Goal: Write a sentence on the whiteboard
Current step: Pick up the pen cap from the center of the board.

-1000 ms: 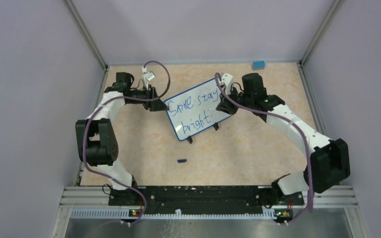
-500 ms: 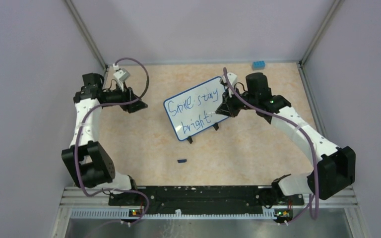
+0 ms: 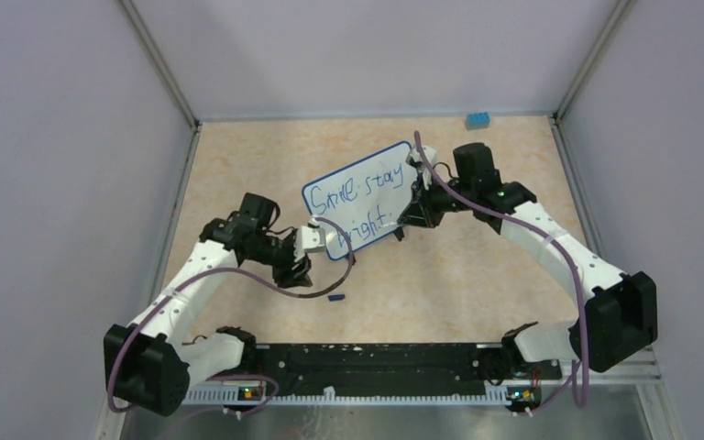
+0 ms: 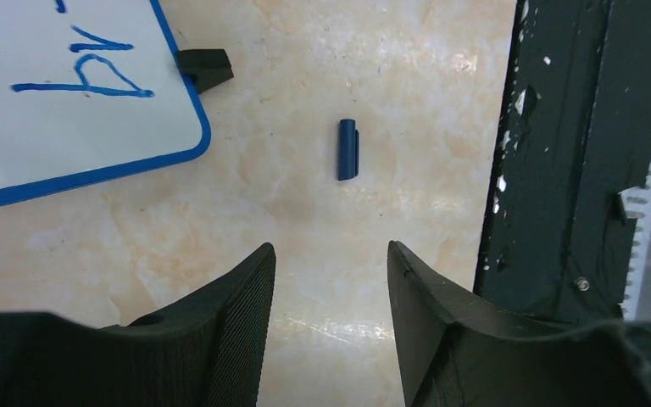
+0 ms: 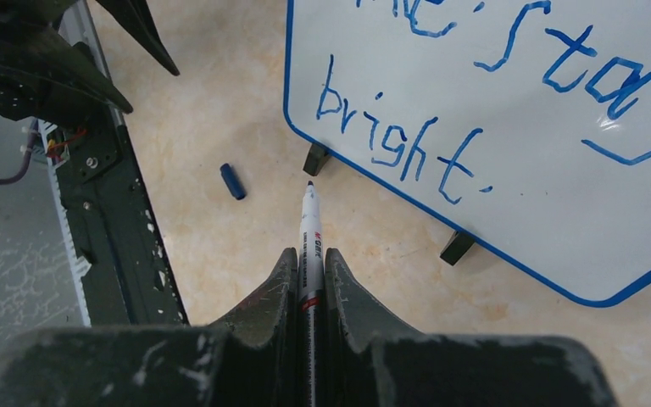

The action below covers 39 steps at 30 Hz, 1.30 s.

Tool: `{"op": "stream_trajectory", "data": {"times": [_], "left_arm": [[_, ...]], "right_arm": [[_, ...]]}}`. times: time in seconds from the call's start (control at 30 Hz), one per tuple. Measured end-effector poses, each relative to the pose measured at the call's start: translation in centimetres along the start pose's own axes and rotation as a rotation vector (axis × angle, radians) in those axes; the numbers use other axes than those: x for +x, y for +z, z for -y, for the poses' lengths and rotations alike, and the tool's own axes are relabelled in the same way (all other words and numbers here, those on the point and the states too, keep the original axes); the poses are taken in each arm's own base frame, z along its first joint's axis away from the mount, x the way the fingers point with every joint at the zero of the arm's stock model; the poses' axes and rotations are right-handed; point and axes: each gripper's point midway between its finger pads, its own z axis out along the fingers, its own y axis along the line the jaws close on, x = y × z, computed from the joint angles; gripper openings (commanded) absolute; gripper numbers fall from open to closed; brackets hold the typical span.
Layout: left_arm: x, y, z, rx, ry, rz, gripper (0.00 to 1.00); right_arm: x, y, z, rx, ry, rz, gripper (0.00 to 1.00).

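Note:
The whiteboard (image 3: pixel 378 209) stands tilted mid-table on black feet, blue-framed. The sentence (image 3: pixel 357 188) reads "Smile stay bright." in blue, in two lines. My right gripper (image 3: pixel 411 214) hovers at the board's right lower edge, shut on a white marker (image 5: pixel 309 229) whose bare tip points at the table just below "bright" (image 5: pixel 387 140). My left gripper (image 3: pixel 301 272) is open and empty in front of the board's lower left corner (image 4: pixel 68 136). In the left wrist view its fingers (image 4: pixel 331 250) frame bare table, with a small blue marker cap (image 4: pixel 347 149) lying just ahead of them.
The cap (image 3: pixel 335 297) lies on the table between the board and the black base rail (image 3: pixel 367 359). A blue block (image 3: pixel 478 119) sits at the back right corner. Grey walls close in the table on three sides.
My left arm has swung from the back left, beside the board, round to the front near the cap. The right gripper with the marker has barely moved.

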Motion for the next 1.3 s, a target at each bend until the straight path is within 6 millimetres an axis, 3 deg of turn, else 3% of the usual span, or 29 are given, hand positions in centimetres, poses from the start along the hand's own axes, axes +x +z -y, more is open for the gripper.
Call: {"op": "stream_trajectory", "data": {"times": [0.4, 0.57, 0.87, 1.13, 1.3], "left_arm": [[3.4, 8.0, 1.2, 0.1, 0.111, -0.204, 0.53], [4.2, 10.1, 1.1, 0.098, 0.128, -0.254, 0.51], [5.4, 12.1, 1.0, 0.093, 0.146, -0.309, 0.39], [4.6, 13.0, 0.8, 0.065, 0.18, -0.293, 0.07], [4.1, 12.9, 1.6, 0.097, 0.105, -0.298, 0.0]], "right_arm": [[1.8, -0.3, 1.8, 0.048, 0.11, -0.001, 0.0], [1.5, -0.5, 2.5, 0.064, 0.123, 0.021, 0.0], [2.4, -0.4, 3.3, 0.079, 0.151, 0.028, 0.0], [2.7, -0.1, 3.6, 0.08, 0.166, 0.05, 0.0], [3.4, 0.6, 3.3, 0.057, 0.221, 0.069, 0.0]]}}
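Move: The pen cap lies on the table about 7 cm to the left hand's right, 1 cm nearer the base and roughly 12 cm below it. The whiteboard's nearer black clip is some 8 cm ahead and 10 cm to the right, and the whiteboard's middle about 22 cm ahead and 14 cm right, both around 12 cm down. From the right hand, which holds the pen, the cap lies about 16 cm left, 10 cm back and 19 cm below. The pen cap on the table is what the left hand sinks to: down about 12 cm while going some 7 cm right, the fingers tipping about 15 degrees steeper. Once down there, the half-open fingers shut and pinch the cap, with a very slight rise at the end. The right hand keeps hold of the pen and sinks about 4 cm, easing slightly right and forward. ##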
